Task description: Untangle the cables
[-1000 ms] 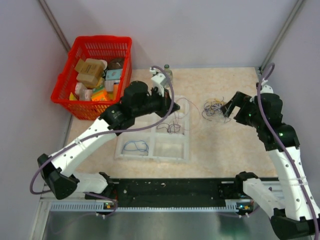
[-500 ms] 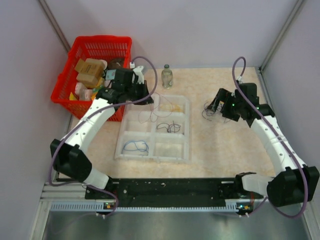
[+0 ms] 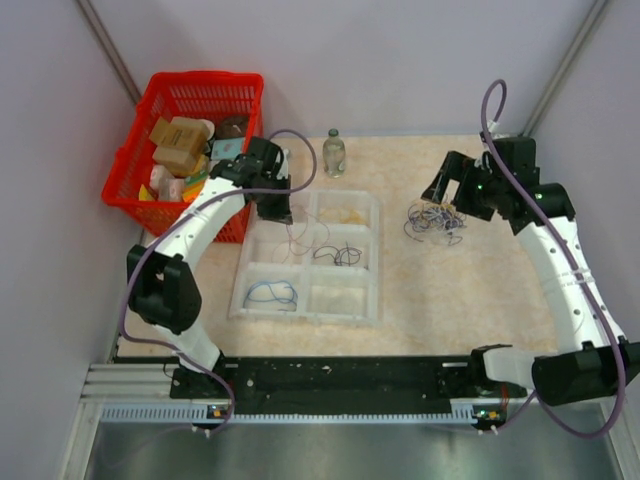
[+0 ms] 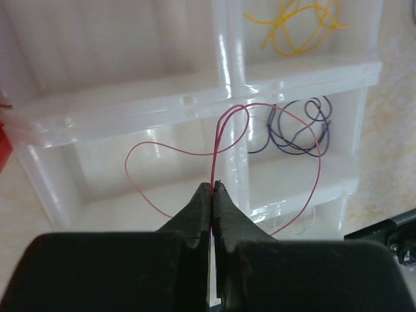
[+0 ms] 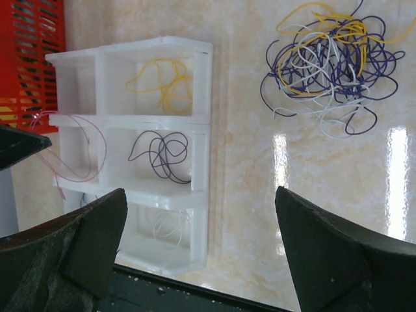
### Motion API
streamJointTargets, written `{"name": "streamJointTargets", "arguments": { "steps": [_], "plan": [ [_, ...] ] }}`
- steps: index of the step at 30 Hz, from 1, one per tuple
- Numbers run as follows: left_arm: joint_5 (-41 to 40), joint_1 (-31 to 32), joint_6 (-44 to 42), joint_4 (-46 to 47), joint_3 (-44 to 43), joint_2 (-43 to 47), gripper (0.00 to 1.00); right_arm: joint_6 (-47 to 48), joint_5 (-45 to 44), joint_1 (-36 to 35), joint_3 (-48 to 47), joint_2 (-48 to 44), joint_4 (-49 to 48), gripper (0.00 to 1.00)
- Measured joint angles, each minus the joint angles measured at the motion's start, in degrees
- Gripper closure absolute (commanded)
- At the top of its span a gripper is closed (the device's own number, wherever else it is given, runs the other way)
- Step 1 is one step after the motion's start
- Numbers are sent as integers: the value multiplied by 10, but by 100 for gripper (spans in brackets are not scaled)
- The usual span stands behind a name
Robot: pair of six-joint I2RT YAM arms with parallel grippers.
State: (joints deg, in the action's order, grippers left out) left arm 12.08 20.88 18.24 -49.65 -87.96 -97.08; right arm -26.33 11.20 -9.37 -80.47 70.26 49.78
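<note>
The tangled cables lie in a bunch of purple, white and yellow loops on the table, right of the white divided tray. My left gripper is shut on a single pink wire, which hangs in loops over the tray's left compartments. My right gripper stands open and empty, above the table just behind the bunch. Tray compartments hold a yellow wire, a purple wire, a blue wire and a white wire.
A red basket filled with boxes stands at the back left, close to my left arm. A small glass bottle stands behind the tray. A black rail runs along the near edge.
My left arm has swung from the tray's middle to its back-left corner, carrying the pink wire. My right arm has moved slightly back at about the same height.
</note>
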Motion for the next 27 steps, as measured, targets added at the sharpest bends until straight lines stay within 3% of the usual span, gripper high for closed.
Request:
{"name": "streamJointTargets", "arguments": {
  "steps": [10,16,24,27],
  "plan": [
    [-138,-7,-9,-50,-4,-41,100,21,-18,7,-2,37,8,5],
    [-193,-3,-8,-87,-35,-112,100,19,-19,12,-3,60,8,5],
    [-250,13,-4,-82,2,-103,100,9,-21,13,-15,92,3,5],
    [-265,14,-4,-56,57,-66,100,5,-22,13,-21,96,4,5]
  ]
}}
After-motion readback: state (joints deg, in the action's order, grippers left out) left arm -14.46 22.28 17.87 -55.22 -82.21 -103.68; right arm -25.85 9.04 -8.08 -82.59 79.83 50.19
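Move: Just left of the left hand, about 4 cm over and some 14 cm down, is the floor of the empty middle-left tray compartment meant for the held pink cable. The dark cable lies about 12 cm right and 1 cm back of this hand; the blue cable is 4 cm left, 10 cm back. From the open right hand, the cable tangle is roughly 9 cm ahead, 3 cm right and 25 cm below. Lowering the pink cable into the middle-left compartment, the left hand sweeps about 8 cm left and as far down, edging back slightly at the end; its wrist rolls some 30 degrees, so fingers that slanted right come to point nearly straight down, still shut on the cable. Meanwhile the right hand, fingers kept wide open, sinks about 4 cm and reaches 3 cm forward towards the tangle, without touching it. ##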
